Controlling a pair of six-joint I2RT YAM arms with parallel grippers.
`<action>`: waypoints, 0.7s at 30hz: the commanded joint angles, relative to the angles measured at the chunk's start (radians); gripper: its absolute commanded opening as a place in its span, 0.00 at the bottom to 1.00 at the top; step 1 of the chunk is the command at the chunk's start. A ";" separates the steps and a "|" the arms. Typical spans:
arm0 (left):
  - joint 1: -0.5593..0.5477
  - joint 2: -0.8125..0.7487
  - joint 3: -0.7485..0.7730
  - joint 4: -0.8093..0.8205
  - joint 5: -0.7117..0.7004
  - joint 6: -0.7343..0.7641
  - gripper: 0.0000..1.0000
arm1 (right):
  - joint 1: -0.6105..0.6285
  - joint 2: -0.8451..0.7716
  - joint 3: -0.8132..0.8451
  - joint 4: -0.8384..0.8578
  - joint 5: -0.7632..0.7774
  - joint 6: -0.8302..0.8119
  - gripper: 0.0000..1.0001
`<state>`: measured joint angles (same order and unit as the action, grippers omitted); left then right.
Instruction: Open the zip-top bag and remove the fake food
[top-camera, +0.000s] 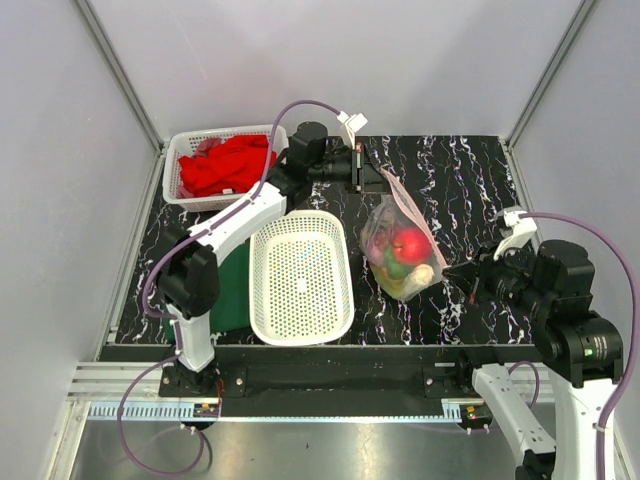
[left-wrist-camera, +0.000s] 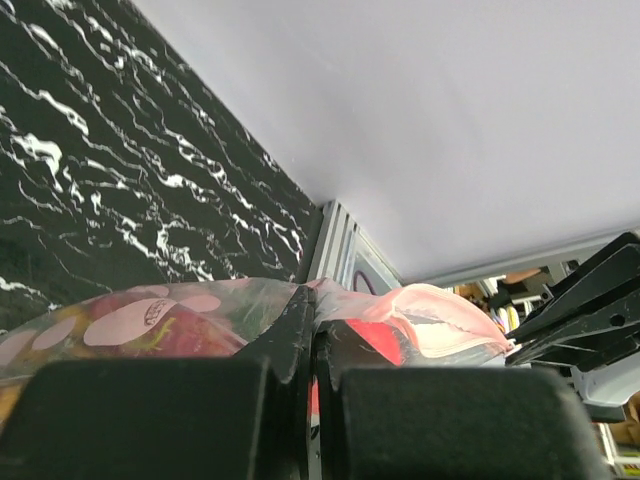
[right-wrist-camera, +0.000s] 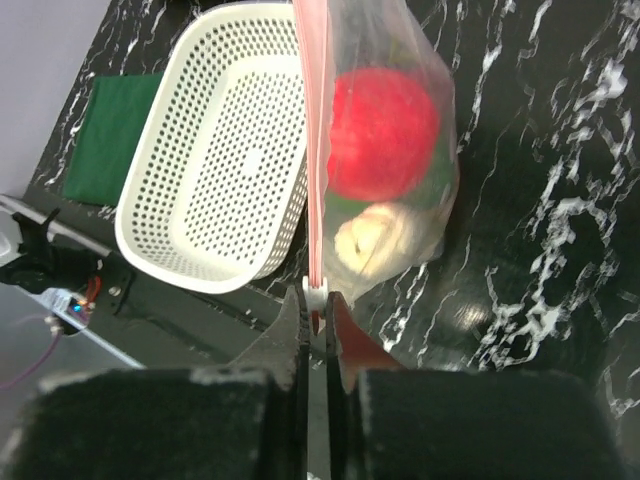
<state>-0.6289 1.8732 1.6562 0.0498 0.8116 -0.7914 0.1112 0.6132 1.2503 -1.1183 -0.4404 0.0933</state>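
Observation:
The clear zip-top bag hangs stretched between my two grippers over the black marbled table. The fake food sits in its lower part: a red apple, green pieces and a pale piece. My left gripper is shut on the bag's far top corner, and the plastic is pinched between its fingers in the left wrist view. My right gripper is shut on the white slider at the near end of the pinkish-red zip strip.
An empty white perforated basket stands just left of the bag, partly over a green cloth. A second white basket at the back left holds a red cloth. White walls close in the table on three sides.

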 joint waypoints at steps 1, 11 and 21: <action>0.026 0.007 0.067 0.070 -0.019 0.018 0.00 | 0.001 0.020 0.052 -0.132 -0.029 0.085 0.13; -0.028 -0.037 -0.067 0.122 0.081 0.015 0.00 | 0.002 0.452 0.424 -0.245 0.074 0.183 1.00; -0.040 -0.037 -0.059 0.051 0.138 0.078 0.00 | 0.002 0.571 0.433 -0.127 0.143 0.059 0.89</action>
<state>-0.6716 1.8877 1.5787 0.0971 0.8936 -0.7547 0.1112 1.1896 1.6844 -1.3029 -0.3260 0.2043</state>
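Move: The right hand pinches the near-right corner of the bag's zip edge; the middle of that edge, its next grip, lies about 10 cm ahead and 6 cm left, at its height. The red fruit hangs in the bag some 11 cm ahead, 4 cm left and 10 cm lower, the pale food about 7 cm ahead, 2 cm left and 15 cm below. From the left hand, holding the far corner, the edge's middle is some 10 cm back and 6 cm right, level. The right fingers spring wide open and let go of their corner of the zip edge with a slight dip, then the hand reaches about 9 cm forward in a low arc towards the middle of the edge, its wrist tipping some 20 degrees downward, and ends with open fingers just over the edge. The left hand keeps its far corner pinched and, in the later part, eases about 3 cm back towards the right hand, sinking some 3 cm overall. ##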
